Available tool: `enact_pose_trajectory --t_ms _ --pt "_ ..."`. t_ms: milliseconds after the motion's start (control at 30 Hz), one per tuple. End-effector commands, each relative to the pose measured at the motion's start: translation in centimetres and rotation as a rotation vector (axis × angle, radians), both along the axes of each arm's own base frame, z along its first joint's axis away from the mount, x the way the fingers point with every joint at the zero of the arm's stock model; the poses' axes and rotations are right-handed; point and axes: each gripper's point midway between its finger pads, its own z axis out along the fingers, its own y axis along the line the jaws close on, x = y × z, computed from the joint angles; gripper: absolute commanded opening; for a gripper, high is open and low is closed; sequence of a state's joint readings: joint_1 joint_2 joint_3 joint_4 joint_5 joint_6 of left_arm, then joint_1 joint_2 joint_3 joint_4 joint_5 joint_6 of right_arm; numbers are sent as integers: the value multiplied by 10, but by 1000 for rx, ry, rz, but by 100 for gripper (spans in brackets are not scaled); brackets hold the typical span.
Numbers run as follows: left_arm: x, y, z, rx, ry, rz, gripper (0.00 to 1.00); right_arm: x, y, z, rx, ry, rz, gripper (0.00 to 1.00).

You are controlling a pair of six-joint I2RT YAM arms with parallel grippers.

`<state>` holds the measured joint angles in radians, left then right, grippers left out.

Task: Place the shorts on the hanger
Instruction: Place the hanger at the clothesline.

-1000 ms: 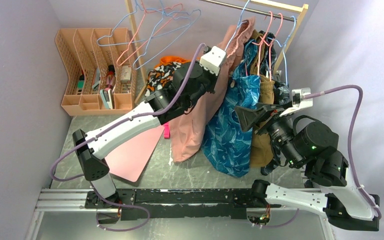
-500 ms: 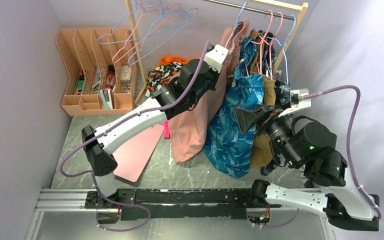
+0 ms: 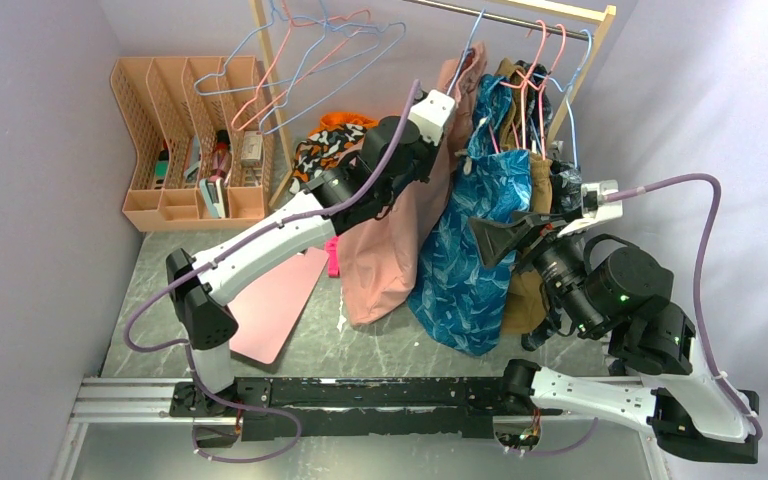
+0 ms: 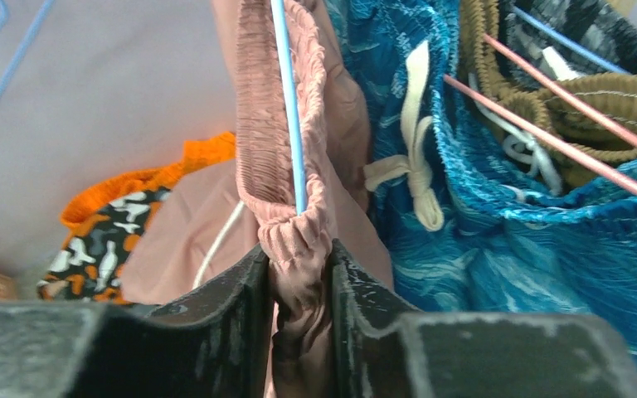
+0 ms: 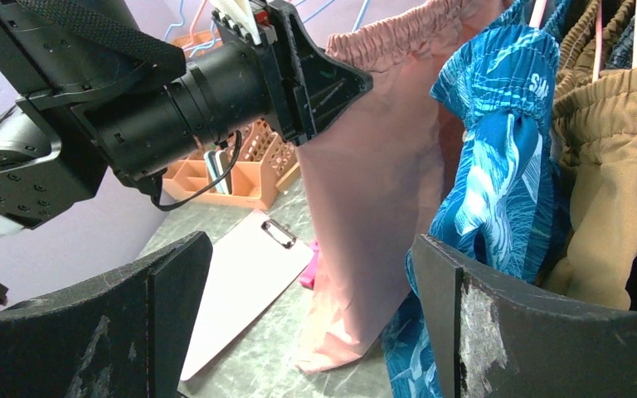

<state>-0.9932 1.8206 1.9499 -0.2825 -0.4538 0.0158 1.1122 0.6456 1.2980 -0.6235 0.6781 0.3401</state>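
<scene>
The dusty-pink shorts [image 3: 390, 250] hang from the light-blue hanger [image 4: 286, 99], whose wire runs through the gathered waistband. The hanger's hook [image 3: 470, 45] reaches up to the metal rail [image 3: 520, 12]. My left gripper [image 4: 299, 253] is opening on the waistband's end, and pink fabric fills the gap between its jaws. In the top view the left gripper [image 3: 430, 150] is high beside the rack. My right gripper [image 5: 307, 274] stands open and holds nothing. The shorts' leg hem touches the table. In the top view the right gripper [image 3: 495, 240] is in front of the hanging clothes.
A blue patterned garment [image 3: 470, 260] and a tan one [image 3: 525, 290] hang right of the shorts on pink hangers. A pink clipboard [image 3: 270, 310] lies on the table. A peach organiser [image 3: 190, 140], spare wire hangers [image 3: 300, 60] and an orange-black cloth [image 3: 325, 145] are at the back left.
My left arm has moved down and slightly sideways, carrying the shorts' waistband and hanger lower. The right arm has stayed where it was, still open.
</scene>
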Motion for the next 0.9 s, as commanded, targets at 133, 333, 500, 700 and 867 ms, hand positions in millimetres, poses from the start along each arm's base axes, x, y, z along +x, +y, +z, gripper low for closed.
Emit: enact_pose_trajectory --t_ms 133,333,500,700,867 --pt "-44 -13 10 -52 69 -184 67 2 -1 2 -21 -1 -17 95" --pt "-76 12 32 -103 68 -242 99 4 1 8 -41 1 -20 95" --pt "-104 47 34 -160 55 -267 99 6 0 11 -55 9 -29 95" --pt "-129 58 -23 -156 165 -321 99 8 3 4 -75 37 -39 95" --pt "-140 46 -64 -153 229 -394 95 8 8 4 -73 46 -32 95"
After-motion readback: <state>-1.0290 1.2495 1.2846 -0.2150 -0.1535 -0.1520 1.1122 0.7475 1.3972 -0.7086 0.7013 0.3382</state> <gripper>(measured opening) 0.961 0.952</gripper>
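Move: The left fingers are still around the near end of the pink shorts' waistband and the hanger arm in it. The hanger's hook is roughly 20 cm ahead of this hand, 6 cm to its right and about 15 cm higher; the blue shorts' waistband is some 10 cm to the hand's right, 5 cm farther out and slightly lower. From the right hand, that pink waistband end lies about 15 cm ahead, 10 cm left and marginally higher. The left fingers let go of the pink waistband and the hanger end, spreading from a slight gap to fully open while the hand pulls back about 13 cm towards its base. After a small initial drift right it swings some 7 cm left, rises a little and then sinks at the end; the wrist turns clockwise by about 15 degrees. ##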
